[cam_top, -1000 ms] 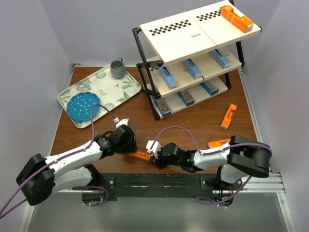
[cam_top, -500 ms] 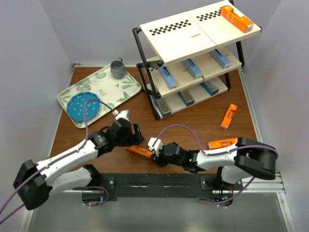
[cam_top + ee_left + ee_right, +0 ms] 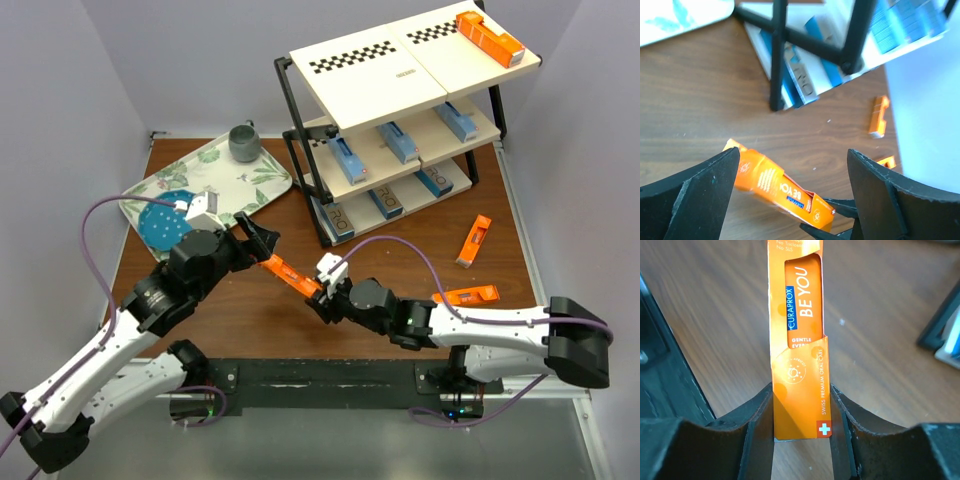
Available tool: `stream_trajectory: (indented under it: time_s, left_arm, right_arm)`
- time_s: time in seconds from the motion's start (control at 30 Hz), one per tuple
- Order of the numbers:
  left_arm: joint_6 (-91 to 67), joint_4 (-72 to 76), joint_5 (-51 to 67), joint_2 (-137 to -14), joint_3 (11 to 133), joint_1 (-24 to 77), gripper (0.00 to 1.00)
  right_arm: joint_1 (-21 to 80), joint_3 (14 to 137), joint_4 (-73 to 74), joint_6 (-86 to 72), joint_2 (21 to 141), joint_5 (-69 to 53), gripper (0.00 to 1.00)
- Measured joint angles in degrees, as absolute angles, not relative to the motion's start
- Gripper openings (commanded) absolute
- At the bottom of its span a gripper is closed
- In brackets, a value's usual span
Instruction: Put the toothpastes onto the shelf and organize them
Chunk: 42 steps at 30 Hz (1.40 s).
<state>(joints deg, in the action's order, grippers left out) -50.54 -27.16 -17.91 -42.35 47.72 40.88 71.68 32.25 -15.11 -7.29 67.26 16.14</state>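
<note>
My right gripper (image 3: 322,293) is shut on the near end of an orange toothpaste carton (image 3: 288,275), which it holds off the table, pointing back-left. In the right wrist view the carton (image 3: 797,340) sits squeezed between both fingers (image 3: 757,430). My left gripper (image 3: 262,243) is open above the carton's far end; in the left wrist view the carton (image 3: 775,185) lies beyond the spread fingers (image 3: 705,190), close to the left one but clear of it. The shelf (image 3: 370,75) stands at the back right with an orange carton (image 3: 490,38) on top, blue ones (image 3: 398,142) on the middle tier and dark-lettered ones (image 3: 386,203) at the bottom.
Two more orange cartons lie on the table, one (image 3: 473,240) in front of the shelf and one (image 3: 466,296) beside my right arm. A leaf-patterned tray (image 3: 225,175) at the back left carries a blue plate (image 3: 165,222) and a grey cup (image 3: 244,142). Walls close in on both sides.
The left gripper opened and let go of the orange carton, and its arm rose and swung back. The right gripper kept hold and carried the carton up and toward the table's middle.
</note>
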Motion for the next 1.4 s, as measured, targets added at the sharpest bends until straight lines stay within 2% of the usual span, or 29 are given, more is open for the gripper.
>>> stream_trajectory:
  time_s: [0.33,0.67,0.9,1.17,1.4]
  left_arm:
    - [-46.04,-21.45,-20.10,-36.16,47.79,40.88,0.95]
    - [-30.46,-11.03,-25.87,-26.74,47.86,40.88,0.96]
    - [-19.62,-5.48,-28.84,-23.79,45.43,40.88,0.96]
    - [-12.71,-3.86,-30.06,-23.73,37.54,40.88,0.97]
    - [-9.23,-2.17,-29.76,-26.35,31.53,40.88,0.99]
  right_arm:
    - [71.68,45.47,-2.09,-8.93,65.69,20.73,0.26]
    - [68.49,70.22,17.50,-3.09,64.34,25.89,0.27]
    - [59.07,86.94,30.48,0.16,65.43,24.21,0.27]
    - [46.37,110.15,41.69,8.60,74.06,22.68,0.27]
    - [35.07,123.85,49.63,13.96,83.20,17.39,0.27]
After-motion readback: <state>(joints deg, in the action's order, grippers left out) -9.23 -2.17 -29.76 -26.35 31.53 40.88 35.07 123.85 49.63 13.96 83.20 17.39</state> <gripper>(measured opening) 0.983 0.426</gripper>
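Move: Above and out to the right of the right hand, which holds an orange toothpaste by one end, is the free left half of the top shelf: about 26 cm ahead, 11 right and 29 up. The orange toothpaste already up there lies some 33 cm ahead, 34 right and 31 up; the middle blue toothpaste on the shelf below, 28 ahead, 17 right and 9 up. From the empty left hand that free half is roughly 18 ahead, 23 right and 17 up. Lifting the orange toothpaste some 36 cm, the right hand carries it towards the free left half of the top shelf, swinging about 17 cm forward and right while turning clockwise and levelling the fingers; its grip stays shut. The open left hand draws away leftwards, rising about 14 cm and then sinking most of that back, its fingertips tilting up. ##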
